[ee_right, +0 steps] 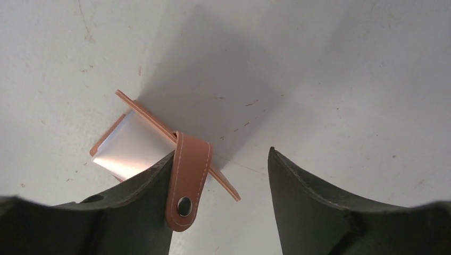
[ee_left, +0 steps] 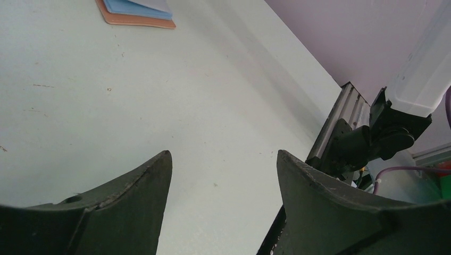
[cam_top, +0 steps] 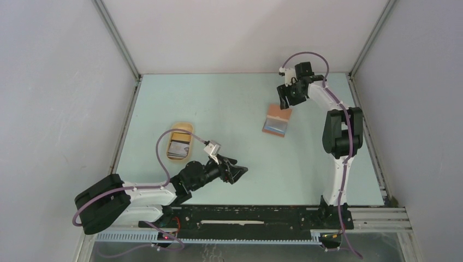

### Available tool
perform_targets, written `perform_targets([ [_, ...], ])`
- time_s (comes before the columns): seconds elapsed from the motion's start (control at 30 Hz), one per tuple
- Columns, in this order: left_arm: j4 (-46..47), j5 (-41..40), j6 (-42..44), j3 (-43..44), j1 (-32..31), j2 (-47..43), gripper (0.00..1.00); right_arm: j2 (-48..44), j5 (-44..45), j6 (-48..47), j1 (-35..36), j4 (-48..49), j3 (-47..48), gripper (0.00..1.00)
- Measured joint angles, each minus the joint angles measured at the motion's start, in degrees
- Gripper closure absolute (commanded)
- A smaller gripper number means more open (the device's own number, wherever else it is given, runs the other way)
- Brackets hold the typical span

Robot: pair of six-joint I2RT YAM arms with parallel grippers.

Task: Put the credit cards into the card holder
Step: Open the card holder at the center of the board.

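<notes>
The card holder [cam_top: 276,121], reddish-brown leather with a grey-blue inside, lies open on the table at the back right. Just behind it hangs my right gripper [cam_top: 283,102], open. In the right wrist view the holder [ee_right: 133,146] sits under the left finger, and its snap strap [ee_right: 187,180] leans against that finger; the jaws of my right gripper [ee_right: 222,153] stand wide apart with nothing pinched. The credit cards [cam_top: 178,146] lie stacked in a pale tan oval tray [cam_top: 184,129] at the left. My left gripper [cam_top: 240,172] is open and empty, low over the table to the right of the tray.
In the left wrist view my left gripper [ee_left: 224,153] points across bare table, with the card holder [ee_left: 135,11] at the far top left. The right arm's base and the rail [ee_left: 340,133] stand at the right. Grey walls enclose the table.
</notes>
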Motion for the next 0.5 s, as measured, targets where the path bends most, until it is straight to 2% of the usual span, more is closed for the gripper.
perform_targets([
  [0.17, 0.24, 0.00, -0.02, -0.02, 0.00, 0.00, 0.23, 0.02, -5.55, -3.80, -1.11, -2.38, 0.00, 0.33],
  [0.27, 0.63, 0.00, 0.00, -0.02, 0.00, 0.00, 0.23, 0.31, -9.25, -5.97, -1.36, -4.13, 0.04, 0.40],
  [0.37, 1.16, 0.57, 0.00, -0.02, 0.00, 0.00, 0.23, 1.70, -11.54, -8.04, -1.36, -6.10, 1.09, 0.57],
  [0.4, 1.29, 0.87, 0.00, -0.02, 0.00, 0.00, 0.23, 2.38, -12.00, -8.57, -1.36, -6.73, 1.62, 0.65],
  [0.43, 1.44, 1.09, 0.00, -0.02, 0.00, 0.00, 0.23, 2.89, -12.46, -9.27, -1.36, -7.04, 1.86, 0.79],
  [0.5, 1.90, 1.46, -0.02, -0.04, 0.00, 0.00, 0.23, 3.54, -13.31, -10.45, -1.36, -8.07, 2.05, 0.94],
])
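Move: The card holder's snap strap, on top of its half-raised flap, sits just by the right fingertips: some 2 cm back, 1 cm left and 2 cm below the hand point. The middle of the opened card holder is about 5 cm back and 3 cm left of that hand, some 4 cm lower. From the idle left hand, the strap lies roughly 30 cm ahead and 19 cm to the right, about 5 cm lower. The card holder's strap is taken between the right fingertips: the right hand slides back some 3 cm and about 2 cm left, then also sinks about 2 cm towards the flap, turning roughly 15 degrees counter-clockwise. The fingers, well open at first, close late on the strap and pinch it. ##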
